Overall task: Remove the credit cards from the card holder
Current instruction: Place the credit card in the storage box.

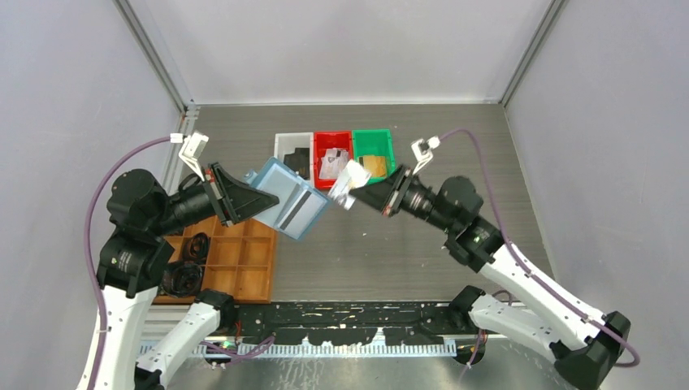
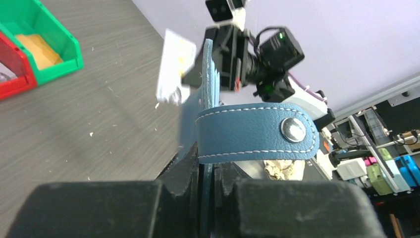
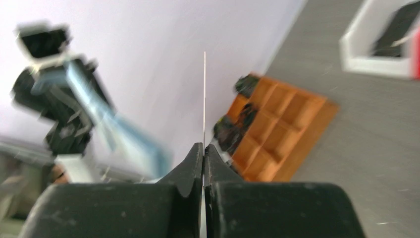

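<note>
My left gripper point(image 1: 246, 195) is shut on the light blue card holder point(image 1: 288, 199) and holds it open in the air above the table. In the left wrist view its snap tab point(image 2: 257, 131) crosses in front, and the holder's edge sits pinched in my left gripper point(image 2: 214, 166). My right gripper point(image 1: 363, 195) is shut on a white credit card point(image 1: 349, 182) just off the holder's right edge. That card point(image 2: 173, 67) shows flat in the left wrist view. In the right wrist view the same card point(image 3: 204, 99) is an edge-on line rising from my right gripper point(image 3: 203, 148).
A white bin point(image 1: 286, 143), a red bin point(image 1: 331, 138) and a green bin point(image 1: 374, 136) stand in a row behind the grippers, each with a card inside. An orange-brown compartment tray point(image 1: 236, 260) lies at the near left, under the left arm.
</note>
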Robot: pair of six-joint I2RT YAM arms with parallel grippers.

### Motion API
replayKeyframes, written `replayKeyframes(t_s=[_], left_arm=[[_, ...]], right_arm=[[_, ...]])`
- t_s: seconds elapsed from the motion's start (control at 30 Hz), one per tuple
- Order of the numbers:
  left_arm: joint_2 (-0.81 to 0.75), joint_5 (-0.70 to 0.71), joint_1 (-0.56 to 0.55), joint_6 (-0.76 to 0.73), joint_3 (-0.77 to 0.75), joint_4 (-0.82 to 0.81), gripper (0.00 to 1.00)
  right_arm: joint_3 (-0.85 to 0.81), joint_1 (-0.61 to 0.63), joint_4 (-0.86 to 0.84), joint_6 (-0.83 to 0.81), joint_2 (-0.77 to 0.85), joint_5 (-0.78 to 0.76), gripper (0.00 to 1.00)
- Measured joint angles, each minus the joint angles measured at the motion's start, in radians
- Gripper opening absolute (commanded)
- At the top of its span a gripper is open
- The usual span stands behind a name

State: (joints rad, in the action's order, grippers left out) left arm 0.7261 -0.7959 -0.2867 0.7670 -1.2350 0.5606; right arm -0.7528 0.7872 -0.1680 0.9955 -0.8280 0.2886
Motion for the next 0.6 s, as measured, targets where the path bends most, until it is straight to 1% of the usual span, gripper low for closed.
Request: replayKeyframes(t_s=[0.1, 0.2, 0.3, 0.4, 0.6], left_arm=[[-0.005, -0.001, 0.0, -0.051, -0.016, 0.008, 0.0], [-0.011, -0.002, 0.0, -0.102, -0.023, 0.023, 0.0], [-0.019, -0.002, 0.0, -0.146, -0.023, 0.044, 0.0], [-0.026, -0.002, 0.0, -0.175, -0.023, 0.056, 0.0], [-0.035, -0.006, 0.0, -0.204, -0.023, 0.072, 0.0]], right_arm=[[-0.12, -0.163, 0.14, -0.053, -0.061, 0.045, 0.01], [-0.266, -0.244, 0.256, -0.131, -0.214, 0.077, 0.01], [-0.437, -0.257, 0.361, -0.235, -0.424, 0.074, 0.01], [-0.574, -0.259, 0.457, -0.325, -0.648, 0.048, 0.01], [-0.83, -0.259, 0.6, -0.459, -1.015, -0.02, 0.01]])
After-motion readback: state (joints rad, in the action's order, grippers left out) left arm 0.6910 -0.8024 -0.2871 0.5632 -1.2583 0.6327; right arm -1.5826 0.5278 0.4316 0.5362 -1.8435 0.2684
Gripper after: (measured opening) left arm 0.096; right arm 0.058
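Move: The red storage box, where my right hand takes the white card it already pinches, lies about 26 cm ahead of that hand, 5 cm to its left and some 32 cm below. Beside the red box, the green box sits 11 cm farther right and the white box 11 cm farther left. The card holder hangs about 9 cm left of my right hand, 1 cm back and 4 cm above it. From my left hand the red box is 30 cm ahead, 8 cm right and 40 cm below. I swing my right hand quickly away from the card holder, forward about 23 cm to the near part of the red box, at first bearing slightly right and level, then dropping some 16 cm while I ease back left. My wrist rolls some 40 degrees on the way, tipping the left-pointing fingers steeply down, and they keep the white card pinched. My left hand goes on holding the card holder almost in place, turning it about 10 degrees. ##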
